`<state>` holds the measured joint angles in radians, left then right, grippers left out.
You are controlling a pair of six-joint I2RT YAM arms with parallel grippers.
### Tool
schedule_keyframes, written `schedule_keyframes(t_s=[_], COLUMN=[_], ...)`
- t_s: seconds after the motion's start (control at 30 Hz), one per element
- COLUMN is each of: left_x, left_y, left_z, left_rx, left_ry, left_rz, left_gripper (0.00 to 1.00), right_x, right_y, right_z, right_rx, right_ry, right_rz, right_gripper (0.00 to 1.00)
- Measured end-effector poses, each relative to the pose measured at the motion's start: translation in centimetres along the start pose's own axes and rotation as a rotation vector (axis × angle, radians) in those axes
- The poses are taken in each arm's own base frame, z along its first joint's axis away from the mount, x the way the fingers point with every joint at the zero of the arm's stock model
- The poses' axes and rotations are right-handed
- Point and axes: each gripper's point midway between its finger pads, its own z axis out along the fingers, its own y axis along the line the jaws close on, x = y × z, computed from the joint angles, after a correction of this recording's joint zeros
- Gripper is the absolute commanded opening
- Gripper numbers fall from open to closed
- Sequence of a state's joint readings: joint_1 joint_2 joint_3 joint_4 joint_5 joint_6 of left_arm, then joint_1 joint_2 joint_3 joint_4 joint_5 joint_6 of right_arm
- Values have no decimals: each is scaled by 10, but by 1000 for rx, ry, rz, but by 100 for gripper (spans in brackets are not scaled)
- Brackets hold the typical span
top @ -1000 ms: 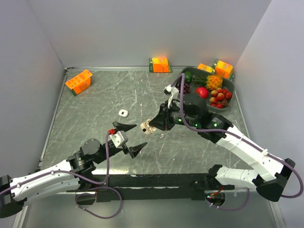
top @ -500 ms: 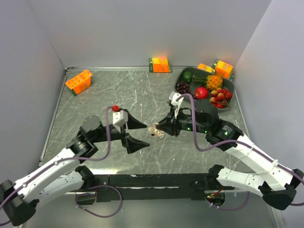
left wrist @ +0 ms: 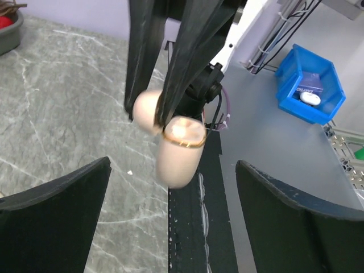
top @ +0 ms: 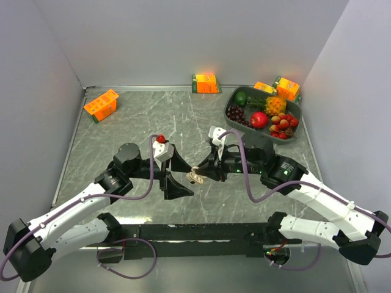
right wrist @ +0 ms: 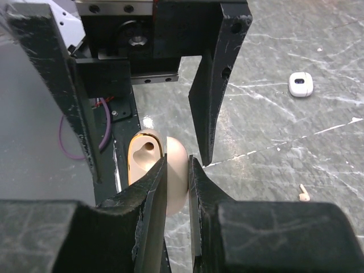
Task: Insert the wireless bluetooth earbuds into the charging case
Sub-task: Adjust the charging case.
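A beige charging case (top: 195,177) with a gold rim hangs above the table, its lid flipped open. My right gripper (top: 200,173) is shut on it; the right wrist view has the case (right wrist: 149,165) pinched between that gripper's (right wrist: 177,165) fingers. My left gripper (top: 185,178) is open, one finger on each side of the case without touching it. In the left wrist view the case (left wrist: 179,153) hangs between the wide-open left gripper's (left wrist: 173,168) fingers. One pale earbud (right wrist: 304,194) lies on the table. A small white case (right wrist: 300,84) lies farther off.
A grey bowl (top: 289,138) of fruit stands at the back right. Orange cartons sit at the back left (top: 101,104), back middle (top: 206,83) and back right (top: 286,88). A blue bin (left wrist: 310,85) stands off the table.
The left arm swung up and right toward the case, still open. The right gripper kept the case almost in place, and it now hangs between the left fingers.
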<state>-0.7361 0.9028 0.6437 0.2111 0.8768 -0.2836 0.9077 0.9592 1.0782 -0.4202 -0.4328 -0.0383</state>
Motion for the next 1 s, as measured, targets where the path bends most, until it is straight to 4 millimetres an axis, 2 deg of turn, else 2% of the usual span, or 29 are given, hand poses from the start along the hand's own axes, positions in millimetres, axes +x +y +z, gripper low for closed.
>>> schedule_keyframes(t_s=[0.33, 0.57, 1.0], left_x=[-7, -6, -2], left_y=[-2, -1, 1], left_z=[2, 2, 3], left_rx=[22, 20, 17], left_ry=[-6, -3, 7], left_rz=[14, 18, 13], left_gripper=[77, 70, 44], right_x=[10, 7, 10], right_y=[-4, -7, -2], right_z=[12, 13, 16], right_rx=[3, 18, 3], right_ry=[39, 30, 40], right_rz=[14, 14, 23], right_gripper=[0, 0, 0])
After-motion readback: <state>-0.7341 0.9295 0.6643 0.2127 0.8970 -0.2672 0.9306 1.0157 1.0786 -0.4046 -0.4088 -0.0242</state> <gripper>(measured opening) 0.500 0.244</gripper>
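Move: The open beige charging case hangs from its lid in the right fingers; its body lies some 3 cm to the right of the left hand's point, about 1 cm farther out and 1 cm higher. The lid is roughly 3 cm farther out than the body. On the table, some 24 cm below the left hand, a white case lies about 24 cm ahead and 13 cm left. From the right hand, the beige body is about 3 cm back, 1 cm left and 1 cm below. The left hand stays almost in place, fingers pointing to the robot's right, and steadily closes them from wide open to about half, one finger on the forward side of the case body and one on the near side, with no contact to be seen yet. Meanwhile the right hand keeps its pinch on the lid and brings the case about 1.5 cm down and 1 cm left into that narrowing gap, hardly turning. ##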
